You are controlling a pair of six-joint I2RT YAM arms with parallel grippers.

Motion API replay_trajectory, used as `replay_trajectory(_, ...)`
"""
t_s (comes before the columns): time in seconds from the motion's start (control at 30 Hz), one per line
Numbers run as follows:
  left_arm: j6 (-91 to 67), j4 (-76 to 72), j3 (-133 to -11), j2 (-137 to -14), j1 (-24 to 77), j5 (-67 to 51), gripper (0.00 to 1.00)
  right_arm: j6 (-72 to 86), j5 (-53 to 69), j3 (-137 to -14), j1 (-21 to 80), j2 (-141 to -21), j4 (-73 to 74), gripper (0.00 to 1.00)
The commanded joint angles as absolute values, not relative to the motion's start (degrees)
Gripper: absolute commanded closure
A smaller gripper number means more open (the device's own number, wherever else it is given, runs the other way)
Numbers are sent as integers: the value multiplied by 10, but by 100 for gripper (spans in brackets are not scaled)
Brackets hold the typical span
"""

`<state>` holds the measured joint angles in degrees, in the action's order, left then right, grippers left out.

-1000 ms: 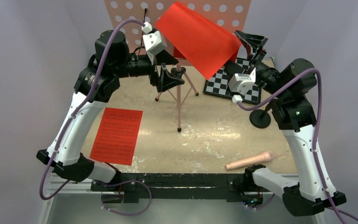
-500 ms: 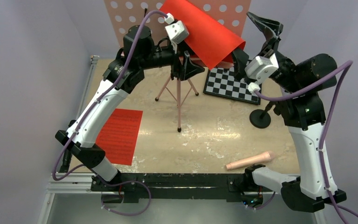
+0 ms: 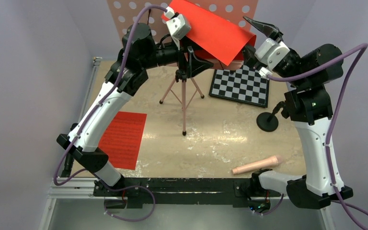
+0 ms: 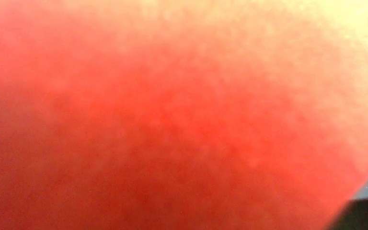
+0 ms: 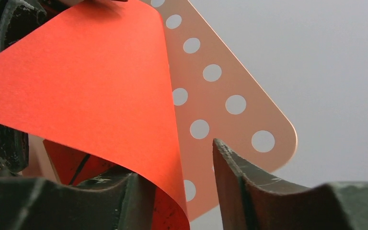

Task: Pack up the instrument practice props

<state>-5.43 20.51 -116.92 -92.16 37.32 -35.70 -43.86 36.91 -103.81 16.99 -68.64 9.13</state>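
The pink tripod music stand (image 3: 183,103) stands at the back centre, its perforated tray (image 3: 237,7) against the wall; the tray also shows in the right wrist view (image 5: 230,103). A red sheet-music page (image 3: 211,29) hangs curved in the air in front of the tray. My left gripper (image 3: 195,61) is under the page's left end, its jaws covered by it; the left wrist view is filled with red (image 4: 172,120). My right gripper (image 3: 247,38) is open, with the page's right edge (image 5: 105,96) between its fingers. A second red page (image 3: 121,139) lies flat at the left. The black round-base mic stand (image 3: 267,121) is at the right. No black microphone shows.
A black-and-white chessboard (image 3: 240,86) lies at the back right. A peach-coloured cylinder (image 3: 257,165) lies near the front right edge. The tripod's legs spread over the middle back of the table (image 3: 211,139).
Both arms have risen towards the back wall. The left gripper moved right, under the red page. The right gripper swung up and now straddles the page's right edge.
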Motion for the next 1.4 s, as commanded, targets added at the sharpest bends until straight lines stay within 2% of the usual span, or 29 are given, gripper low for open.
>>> replay_trajectory(0.0,-72,168,-1197,-932,380,-373,19,-374,367,-1072,172,-692,97,55)
replay_trajectory(0.23,-95,131,-1196,-943,384,-386,19,-294,348,-1095,172,-701,113,76)
replay_trajectory(0.47,-102,94,-1202,-951,391,-392,19,-230,313,-1100,170,-702,127,92)
replay_trajectory(0.63,-72,79,-1198,-947,410,-403,20,-201,285,-1097,167,-702,129,100)
replay_trajectory(0.97,-4,75,-1157,-916,436,-384,20,-142,218,-1117,150,-709,115,100)
replay_trajectory(1.37,28,78,-1143,-910,435,-377,20,-101,205,-1217,97,-726,115,100)
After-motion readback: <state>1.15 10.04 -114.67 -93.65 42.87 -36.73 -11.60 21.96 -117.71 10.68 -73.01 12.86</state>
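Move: The folded-over right edge of the red music sheet already lies between my right fingers, about 1 cm ahead and 1 cm left at their height. From that hand the black wire clip is some 5 cm left, 2 ahead and 6 lower; the chessboard about 14 ahead, 9 right and 60 below. From my left hand the clip is roughly 3 cm right, 3 ahead and 4 higher, and the sheet edge 9 right, level ahead, 11 higher. I shut my half-open right fingers on the sheet's right edge almost on the spot, pinching it, then draw it away from the stand, about 6 cm right and 5 cm up, the wrist turning some 35 degrees so the hand's left side rises. My open left hand slides about 4 cm right towards the wire clip, easing 2 cm back and rolling slightly. ##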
